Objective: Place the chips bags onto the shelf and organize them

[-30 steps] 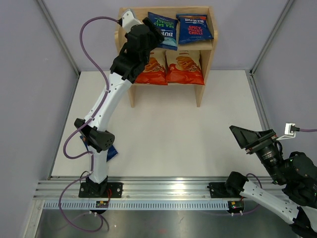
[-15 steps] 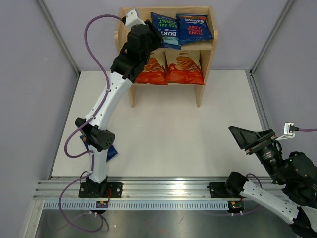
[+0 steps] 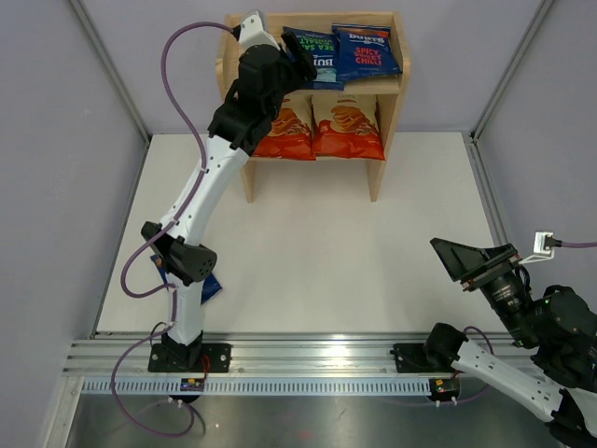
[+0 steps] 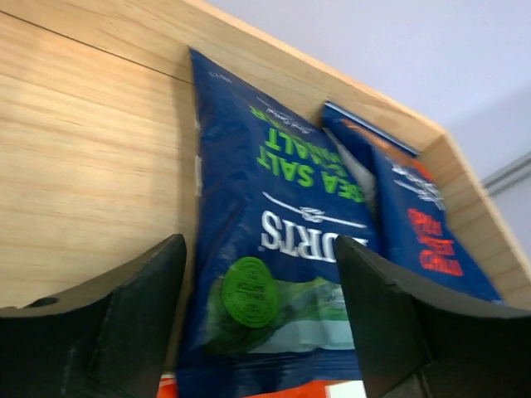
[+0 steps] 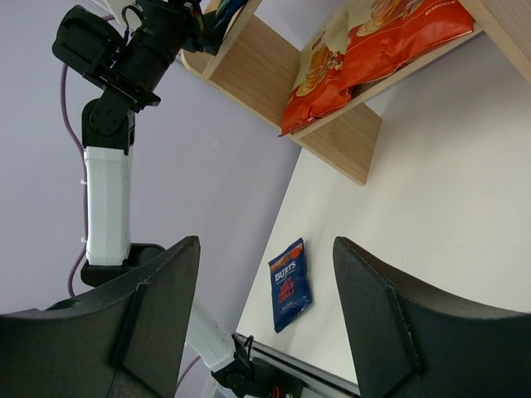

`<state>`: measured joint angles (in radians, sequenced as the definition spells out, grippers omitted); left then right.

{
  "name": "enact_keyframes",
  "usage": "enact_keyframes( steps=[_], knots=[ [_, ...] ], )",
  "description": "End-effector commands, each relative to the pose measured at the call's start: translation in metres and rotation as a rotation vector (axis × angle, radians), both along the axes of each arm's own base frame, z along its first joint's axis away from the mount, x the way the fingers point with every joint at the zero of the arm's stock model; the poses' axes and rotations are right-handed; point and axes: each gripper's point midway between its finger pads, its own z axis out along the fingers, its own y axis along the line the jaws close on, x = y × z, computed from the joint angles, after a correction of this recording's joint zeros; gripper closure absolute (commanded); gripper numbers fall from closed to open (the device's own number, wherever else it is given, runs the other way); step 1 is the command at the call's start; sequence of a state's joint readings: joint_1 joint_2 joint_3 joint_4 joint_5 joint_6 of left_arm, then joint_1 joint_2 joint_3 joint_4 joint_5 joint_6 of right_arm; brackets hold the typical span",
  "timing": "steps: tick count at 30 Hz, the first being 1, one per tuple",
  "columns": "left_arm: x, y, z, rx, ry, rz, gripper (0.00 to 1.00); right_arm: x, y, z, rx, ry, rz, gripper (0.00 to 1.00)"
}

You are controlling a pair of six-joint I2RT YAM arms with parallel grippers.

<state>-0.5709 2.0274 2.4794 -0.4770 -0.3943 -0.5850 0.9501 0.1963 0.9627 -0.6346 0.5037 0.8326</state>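
Observation:
The wooden shelf (image 3: 392,103) stands at the back of the table. On its top tier lie a green-labelled Burts bag (image 3: 317,62) and a red-labelled Burts bag (image 3: 367,51), side by side and slightly overlapping. Two cassava bags (image 3: 347,126) fill the lower tier. My left gripper (image 3: 300,62) hovers over the top tier. In the left wrist view it (image 4: 261,332) is open, with the green-labelled bag's (image 4: 282,249) near end between the fingers and untouched. Another red-labelled Burts bag (image 5: 290,284) lies on the table by the left arm's base. My right gripper (image 5: 265,323) is open and empty.
The top tier's left part (image 4: 83,149) is bare wood. The left arm covers part of the left cassava bag (image 3: 291,131). A metal rail (image 3: 308,359) runs along the near table edge. Grey walls enclose the white table (image 3: 317,252).
The left gripper carried the green-labelled bag back and right on the top tier, against the red-labelled one, then opened and let it go. The right arm has not moved.

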Motion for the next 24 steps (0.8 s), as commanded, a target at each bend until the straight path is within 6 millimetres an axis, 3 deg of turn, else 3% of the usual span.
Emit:
enact_keyframes(
  steps=[1, 3, 9, 11, 14, 16, 19, 20, 21, 22, 23, 24],
  knots=[
    [-0.008, 0.044, 0.007, 0.128, 0.01, 0.091, 0.21, 0.001, 0.002, 0.003, 0.004, -0.006, 0.003, 0.28],
    [-0.008, 0.053, 0.01, 0.172, 0.001, 0.096, 0.14, 0.0, 0.003, 0.003, 0.003, -0.006, 0.012, 0.28],
    [-0.017, 0.071, 0.029, 0.223, -0.038, 0.071, 0.07, 0.0, 0.007, 0.002, -0.017, -0.015, 0.025, 0.27],
    [-0.034, 0.069, 0.05, 0.215, -0.089, 0.018, 0.01, 0.003, 0.014, -0.001, -0.067, -0.026, 0.036, 0.25],
    [-0.066, 0.07, 0.087, 0.192, -0.177, -0.052, 0.01, 0.01, 0.028, -0.012, -0.165, -0.026, 0.056, 0.16],
    [-0.093, 0.076, 0.113, 0.184, -0.24, -0.083, 0.01, 0.014, 0.038, -0.02, -0.232, -0.034, 0.072, 0.03],
    [-0.12, 0.084, 0.128, 0.191, -0.271, -0.114, 0.01, 0.027, 0.066, -0.045, -0.364, -0.001, 0.123, 0.01],
    [-0.138, 0.093, 0.14, 0.183, -0.294, -0.114, 0.01, 0.03, 0.077, -0.055, -0.407, 0.003, 0.151, 0.0],
    [-0.145, 0.097, 0.138, 0.189, -0.284, -0.117, 0.01, 0.033, 0.089, -0.057, -0.422, -0.015, 0.185, 0.01],
    [-0.155, 0.102, 0.133, 0.2, -0.256, -0.119, 0.01, 0.037, 0.108, -0.072, -0.47, 0.003, 0.236, 0.01],
    [-0.179, 0.118, 0.142, 0.189, -0.269, -0.104, 0.01, 0.041, 0.118, -0.087, -0.487, 0.023, 0.254, 0.0],
    [-0.183, 0.122, 0.127, 0.197, -0.218, -0.097, 0.01, 0.042, 0.135, -0.078, -0.441, -0.023, 0.299, 0.0]
  ],
)
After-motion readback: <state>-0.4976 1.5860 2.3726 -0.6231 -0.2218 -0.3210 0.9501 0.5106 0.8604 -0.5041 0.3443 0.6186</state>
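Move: On the table, the Spicy Chilli bag lies about 22 cm back from the empty left hand, 27 cm to its left and 46 cm below. On the shelf, the Sea Salt bag sits some 9 cm ahead of the left hand, 3 cm right and 5 cm below; the shelved Spicy Chilli bag is 10 cm ahead and 14 cm right. From the right hand the table bag is roughly 15 cm ahead, 45 cm left and 38 cm below. Sliding left about 6 cm in front of the upper shelf, the left hand opens fully and rolls its left side up, then pulls back some 14 cm, rising and still drifting left, clear of the Sea Salt bag, its fingers tipping up. After waiting, the right hand heads left about 9 cm, down and slightly forward towards the table bag, rolling its left side down and opening wide. ##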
